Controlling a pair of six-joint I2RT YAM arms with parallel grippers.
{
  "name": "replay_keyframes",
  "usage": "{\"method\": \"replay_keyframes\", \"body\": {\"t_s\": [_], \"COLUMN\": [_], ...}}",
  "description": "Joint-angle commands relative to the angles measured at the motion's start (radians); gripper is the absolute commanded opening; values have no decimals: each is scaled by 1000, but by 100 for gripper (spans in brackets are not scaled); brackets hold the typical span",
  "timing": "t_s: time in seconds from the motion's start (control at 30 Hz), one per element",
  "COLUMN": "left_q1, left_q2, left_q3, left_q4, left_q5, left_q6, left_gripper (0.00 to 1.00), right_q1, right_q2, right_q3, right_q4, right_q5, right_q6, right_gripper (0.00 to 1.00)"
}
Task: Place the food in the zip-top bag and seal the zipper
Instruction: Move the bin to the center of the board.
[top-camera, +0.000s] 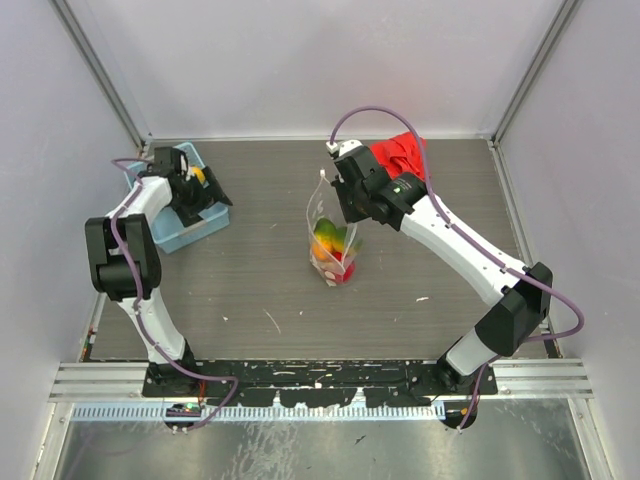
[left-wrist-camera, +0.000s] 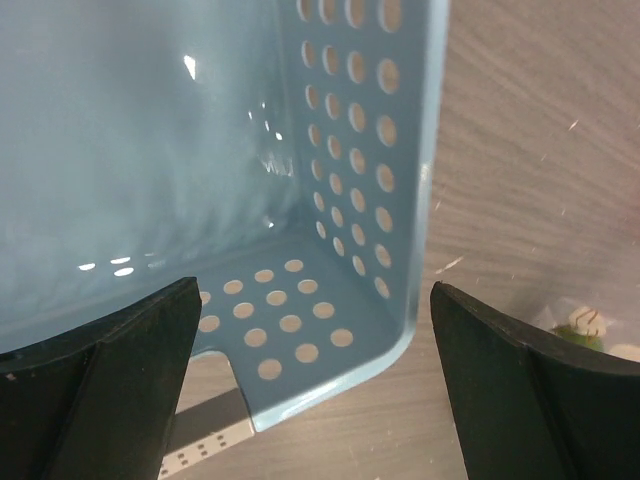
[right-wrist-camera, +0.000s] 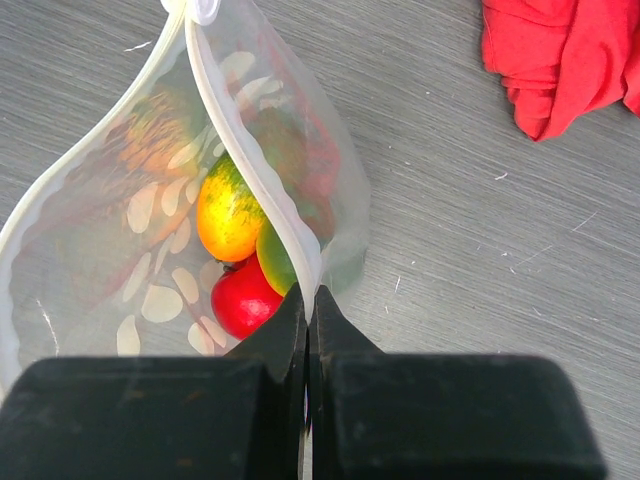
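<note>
The zip-top bag (top-camera: 333, 245) stands near the table's middle, clear with white dots. My right gripper (right-wrist-camera: 308, 298) is shut on the bag's top rim, on the white zipper (right-wrist-camera: 250, 140) strip; from above, this right gripper (top-camera: 346, 220) is at the bag's right top corner. The bag's mouth gapes open to the left of the strip. Inside lies the food: a yellow-orange fruit (right-wrist-camera: 228, 212), a red one (right-wrist-camera: 243, 300) and a green one (right-wrist-camera: 275, 262). My left gripper (left-wrist-camera: 312, 330) hangs open over the near corner of the blue basket (left-wrist-camera: 330, 330), holding nothing.
The light blue perforated basket (top-camera: 178, 232) sits at the back left by the wall. A red cloth (top-camera: 398, 152) lies bunched at the back right, seen also in the right wrist view as the red cloth (right-wrist-camera: 560, 60). Walls enclose three sides.
</note>
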Motion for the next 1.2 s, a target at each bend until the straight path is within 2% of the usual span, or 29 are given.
{"method": "replay_keyframes", "body": {"t_s": [0.0, 0.33, 0.47, 0.67, 0.83, 0.97, 1.17], "left_q1": [-8, -49, -50, -50, -47, -35, -19], "left_q2": [-120, -333, -424, -465, -427, -347, -186], "left_q3": [-52, -287, -322, -192, -118, -46, 79], "left_q4": [-33, -66, -83, -173, -163, -139, -138], "left_q5": [77, 137, 114, -102, -315, -377, -436], "left_q6": [-15, 0, 11, 74, 103, 96, 102], "left_gripper": [98, 98, 98, 98, 99, 100, 93], "right_q1": [-6, -6, -5, -6, -5, -6, -6], "right_q2": [-48, -57, -51, -57, -57, -57, -59], "right_q3": [8, 10, 16, 8, 1, 0, -4], "right_q4": [45, 45, 45, 45, 47, 51, 50], "right_q5": [-9, -5, -9, -14, -15, -15, -14], "right_q6": [0, 0, -5, -6, -8, -10, -10], "right_gripper": [0, 0, 0, 0, 0, 0, 0]}}
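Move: Just ahead and to the left of the left hand is the bin: its middle is about 5 cm forward and 7 cm left, roughly at fingertip height, with its near right corner between the open fingers. The yellow fruit inside sits some 9 cm ahead and 3 cm left. The filled bag stands about 27 cm to the right and 8 cm back. From the right hand, the bin is about 37 cm left, 4 cm forward and 15 cm lower. Pulling back and slightly right with open fingers, the left hand draws on the bin's near wall from inside, then rises clear of it, some 11 cm back in all. It then swings left, forward and up to hang over the bin, ending about 8 cm higher than at first, its left side rolled up some 20 degrees, fingers still wide open. ##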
